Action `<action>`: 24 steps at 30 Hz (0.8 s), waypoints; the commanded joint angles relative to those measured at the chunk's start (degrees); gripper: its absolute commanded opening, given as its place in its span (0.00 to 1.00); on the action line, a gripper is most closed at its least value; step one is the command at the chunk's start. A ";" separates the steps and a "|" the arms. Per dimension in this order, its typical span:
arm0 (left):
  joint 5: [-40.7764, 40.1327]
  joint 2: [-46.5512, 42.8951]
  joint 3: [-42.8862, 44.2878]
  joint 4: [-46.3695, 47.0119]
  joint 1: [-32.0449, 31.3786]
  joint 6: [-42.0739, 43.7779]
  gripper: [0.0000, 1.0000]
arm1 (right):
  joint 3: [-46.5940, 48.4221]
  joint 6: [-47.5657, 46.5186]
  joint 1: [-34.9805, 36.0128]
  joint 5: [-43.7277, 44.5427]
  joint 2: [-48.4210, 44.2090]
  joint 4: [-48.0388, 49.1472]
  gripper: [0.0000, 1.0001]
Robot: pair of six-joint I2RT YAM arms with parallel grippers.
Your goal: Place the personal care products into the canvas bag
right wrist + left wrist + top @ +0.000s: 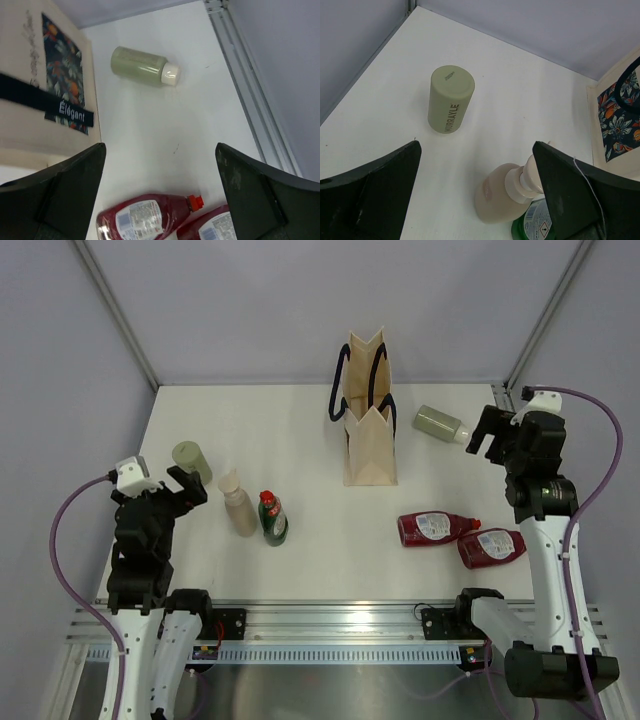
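Note:
The canvas bag (368, 415) stands upright at the back centre, open at the top, with navy handles. An olive-grey bottle (190, 458) stands at the left, just ahead of my open, empty left gripper (185, 488). A beige pump bottle (237, 504) and a dark green bottle with a red cap (272, 519) stand side by side. Another olive-grey bottle (439, 424) lies right of the bag, just left of my open, empty right gripper (483, 432). Two dark red bottles (432, 528) (491, 546) lie at the right front.
Grey walls enclose the table on three sides, with a metal rail (250, 100) along the right edge. The bag's side shows a floral patch and a navy label (65, 107). The arm bases stand at the near edge.

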 commanded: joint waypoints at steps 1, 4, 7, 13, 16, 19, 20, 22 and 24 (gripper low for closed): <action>1.12 -0.41 2.74 -2.36 0.16 -0.83 0.99 | 1.48 -11.72 -0.01 -15.44 -2.77 -1.41 0.99; 1.38 -0.59 3.89 -3.85 0.16 -2.06 0.99 | 2.80 -36.36 0.08 -44.69 -3.56 -13.41 1.00; 1.73 0.11 6.07 -7.18 0.16 -4.78 0.99 | 3.77 -50.89 0.08 -60.31 -3.30 -27.50 1.00; -0.46 5.64 11.35 -21.58 0.16 -11.46 0.99 | -0.45 -47.94 0.08 -69.38 -1.98 -26.30 0.99; 0.50 6.62 11.80 -25.13 0.16 -13.32 0.99 | -2.03 -45.65 0.08 -69.38 -1.19 -23.57 1.00; 4.71 7.41 9.00 -23.73 0.16 -13.84 0.99 | -3.35 -43.36 0.08 -68.33 -0.40 -21.28 0.99; 5.94 8.28 8.12 -23.03 0.16 -13.93 0.99 | -3.53 -42.83 0.08 -68.06 -0.14 -20.84 1.00; 10.16 9.08 5.83 -20.22 0.07 -13.58 0.99 | -3.79 -41.78 0.08 -67.71 0.39 -19.96 1.00; 16.72 9.78 3.21 -17.67 -0.02 -12.27 0.99 | -4.14 -41.69 0.08 -67.88 0.92 -19.78 0.99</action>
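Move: The pump bottle stands about 9 cm right and 6 cm ahead of the left hand, middle some 17 cm below; the green Fairy bottle is 15 cm right, 3 ahead, the green tube 17 ahead, 3 left. The left red bottle lies about 6 cm left and 5 back of the right hand, 27 below; the right red bottle is 7 right, 9 back, the canvas bag 22 left, 13 ahead. Touching nothing, the right hand sweeps about 16 cm left and 10 cm back, sinking 5 cm, and swings some 75 degrees counter-clockwise, setting its open fingers across the left red bottle's length. The left hand eases back, then mainly sinks 6 cm and edges right towards the pump bottle, tipping down over 20 degrees with its left side dropping, fingers wide. ##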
